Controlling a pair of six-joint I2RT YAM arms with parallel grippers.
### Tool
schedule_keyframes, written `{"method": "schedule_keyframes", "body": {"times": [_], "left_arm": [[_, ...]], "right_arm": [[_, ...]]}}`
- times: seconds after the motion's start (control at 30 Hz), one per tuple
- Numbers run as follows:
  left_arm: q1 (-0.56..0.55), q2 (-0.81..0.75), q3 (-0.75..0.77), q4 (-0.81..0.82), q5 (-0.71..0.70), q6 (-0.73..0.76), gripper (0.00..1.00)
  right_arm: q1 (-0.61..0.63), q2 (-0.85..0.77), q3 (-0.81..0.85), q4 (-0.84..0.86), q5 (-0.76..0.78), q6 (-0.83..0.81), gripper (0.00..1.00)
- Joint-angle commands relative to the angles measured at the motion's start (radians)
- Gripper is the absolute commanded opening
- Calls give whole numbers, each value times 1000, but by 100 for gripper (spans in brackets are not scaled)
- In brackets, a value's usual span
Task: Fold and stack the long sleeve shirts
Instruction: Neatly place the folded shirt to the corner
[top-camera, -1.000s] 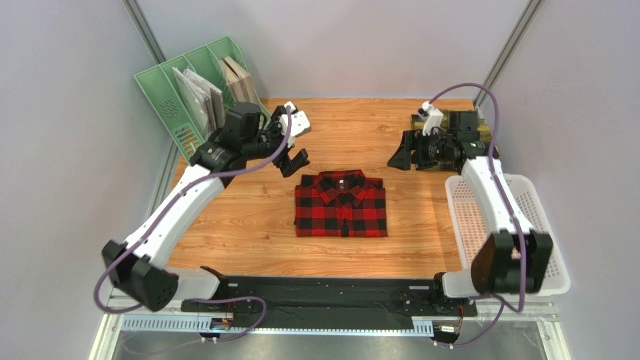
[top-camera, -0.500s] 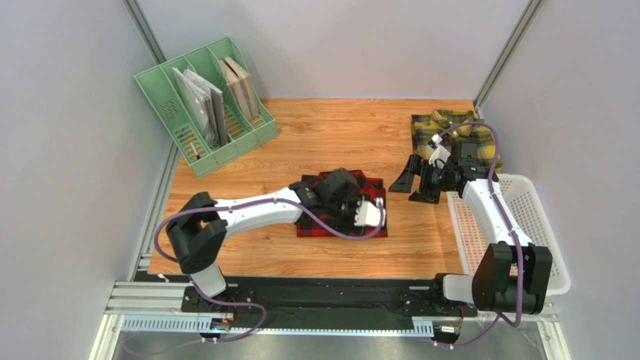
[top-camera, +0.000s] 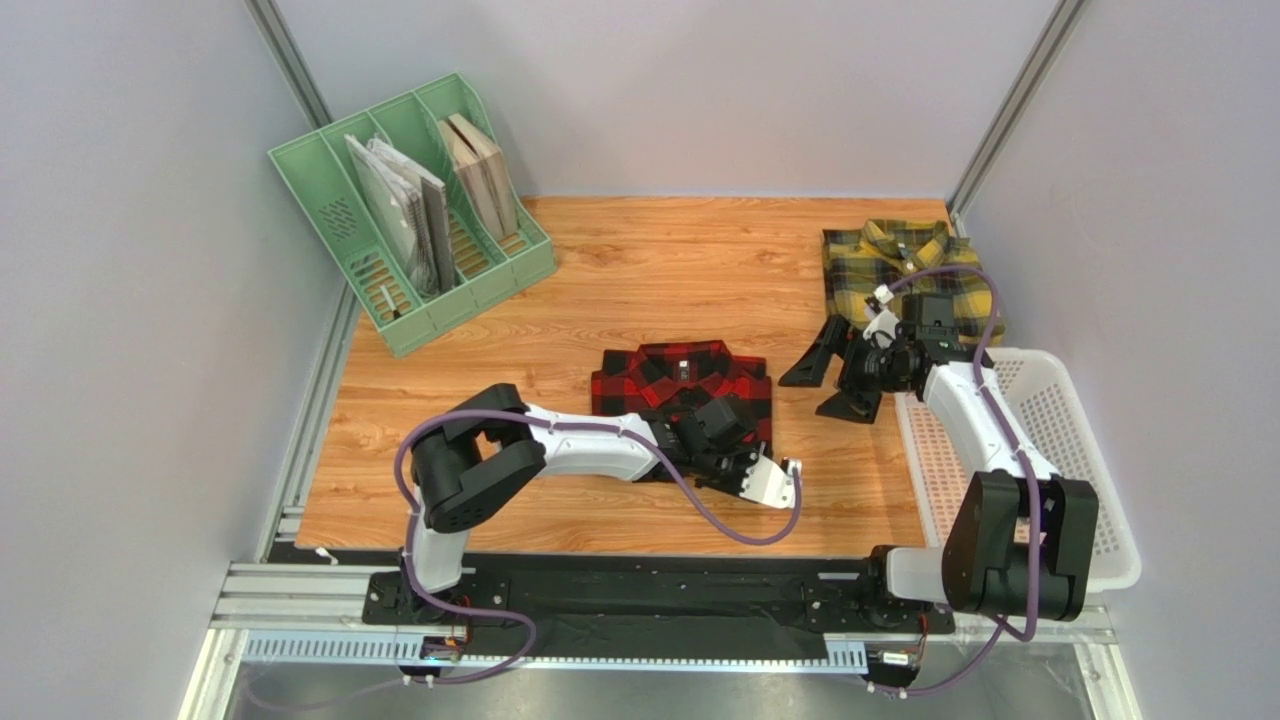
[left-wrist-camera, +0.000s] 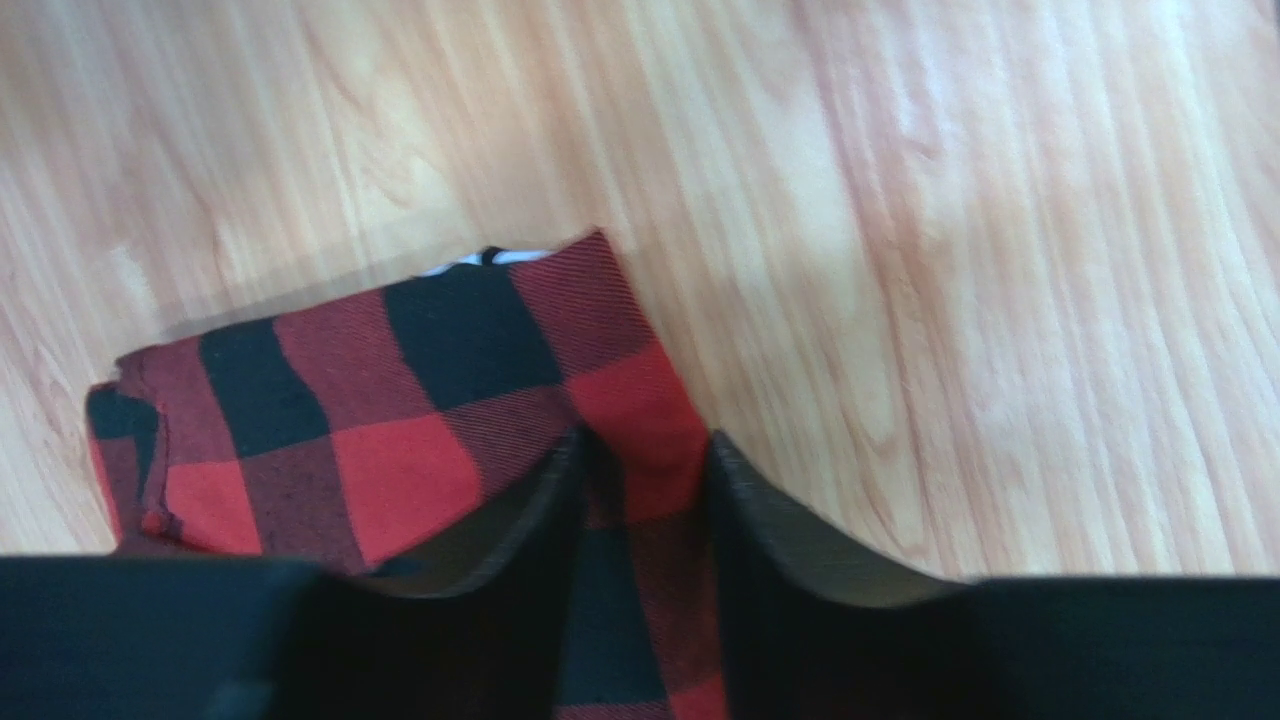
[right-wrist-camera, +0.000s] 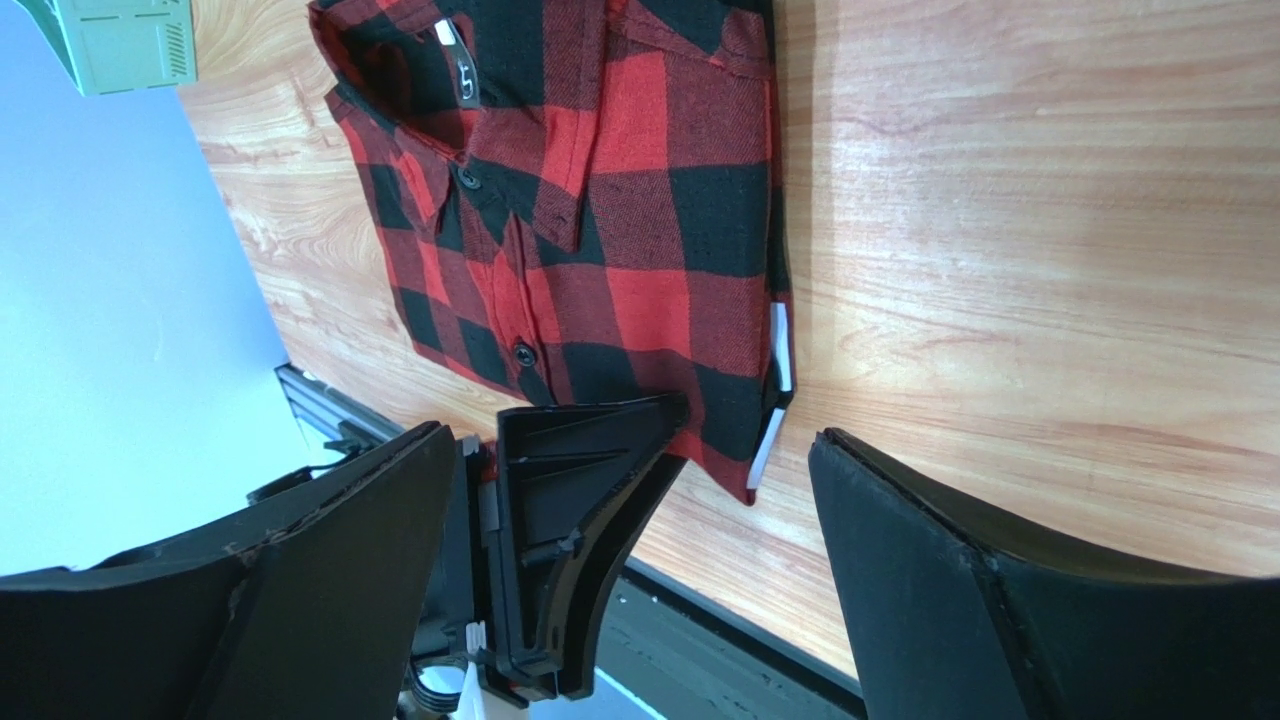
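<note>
The red-and-black check shirt (top-camera: 679, 387) lies folded, collar up, in the middle of the table. My left gripper (top-camera: 736, 450) sits low at its near right corner. In the left wrist view its fingers are closing on a ridge of the red-and-black cloth (left-wrist-camera: 639, 435) at the shirt's edge. The yellow-and-dark-green check shirt (top-camera: 899, 267) lies folded at the far right, untouched. My right gripper (top-camera: 824, 375) hovers open between the two shirts, just right of the red one, with nothing in it. The right wrist view shows the red shirt (right-wrist-camera: 601, 195) and a left finger (right-wrist-camera: 579, 510) at its corner.
A green file rack (top-camera: 349, 248) holding books stands at the far left corner. A white perforated basket (top-camera: 1052, 435) sits along the right edge, beside the right arm. Bare wood lies on both sides of the red shirt.
The left arm swung from the far left across the red shirt to its near right corner, and its jaws are closing on the cloth. The right gripper came off the yellow shirt toward the near side.
</note>
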Motion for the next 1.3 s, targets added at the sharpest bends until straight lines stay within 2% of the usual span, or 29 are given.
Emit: {"method": "schedule_keyframes", "body": {"times": [0.0,0.03,0.13,0.2,0.4,0.53,0.87,1.13,1.23,1.27], "left_arm": [[21,18,50,87,-33,-44,33],[41,20,57,87,-31,-54,24],[83,1,77,78,-10,-81,5],[112,-14,86,62,11,-104,0],[135,-71,74,37,58,-96,0],[144,-89,75,43,50,-116,0],[176,-157,74,-6,76,-108,0],[181,-184,54,-8,85,-88,0],[185,-181,46,-3,78,-74,0],[188,-181,46,-6,76,-74,0]], "right_arm": [[2,12,-42,75,-51,42,94],[12,9,-51,99,-50,45,94],[52,9,-76,144,-18,52,93],[63,23,-80,170,-10,66,93],[91,159,-62,272,-25,101,97],[175,241,-54,406,-16,141,99],[235,438,7,585,-33,291,93],[255,596,70,759,-67,416,80],[261,638,91,783,-97,446,64],[261,646,101,782,-116,450,47]]}}
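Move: The folded red shirt's near hem already lies between the left hand's half-open fingers; its near right corner is about 4 cm to the right and 2 back, its middle some 7 cm ahead and 8 left. From the right hand, wide open, the shirt's far right corner is about 5 cm ahead, 9 left and 10 below. The yellow shirt lies some 16 cm ahead of that hand and 10 right, about 10 below. The red shirt's near hem is pinched as the left fingers shut, then drawn forward about 7 cm and lifted some 8 cm, the left wrist turning slightly. Meanwhile the right hand comes down about 8 cm and leftward about 10, then pushes forward some 9 cm in all to the shirt's far right part, its fingers starting to close around the cloth. ##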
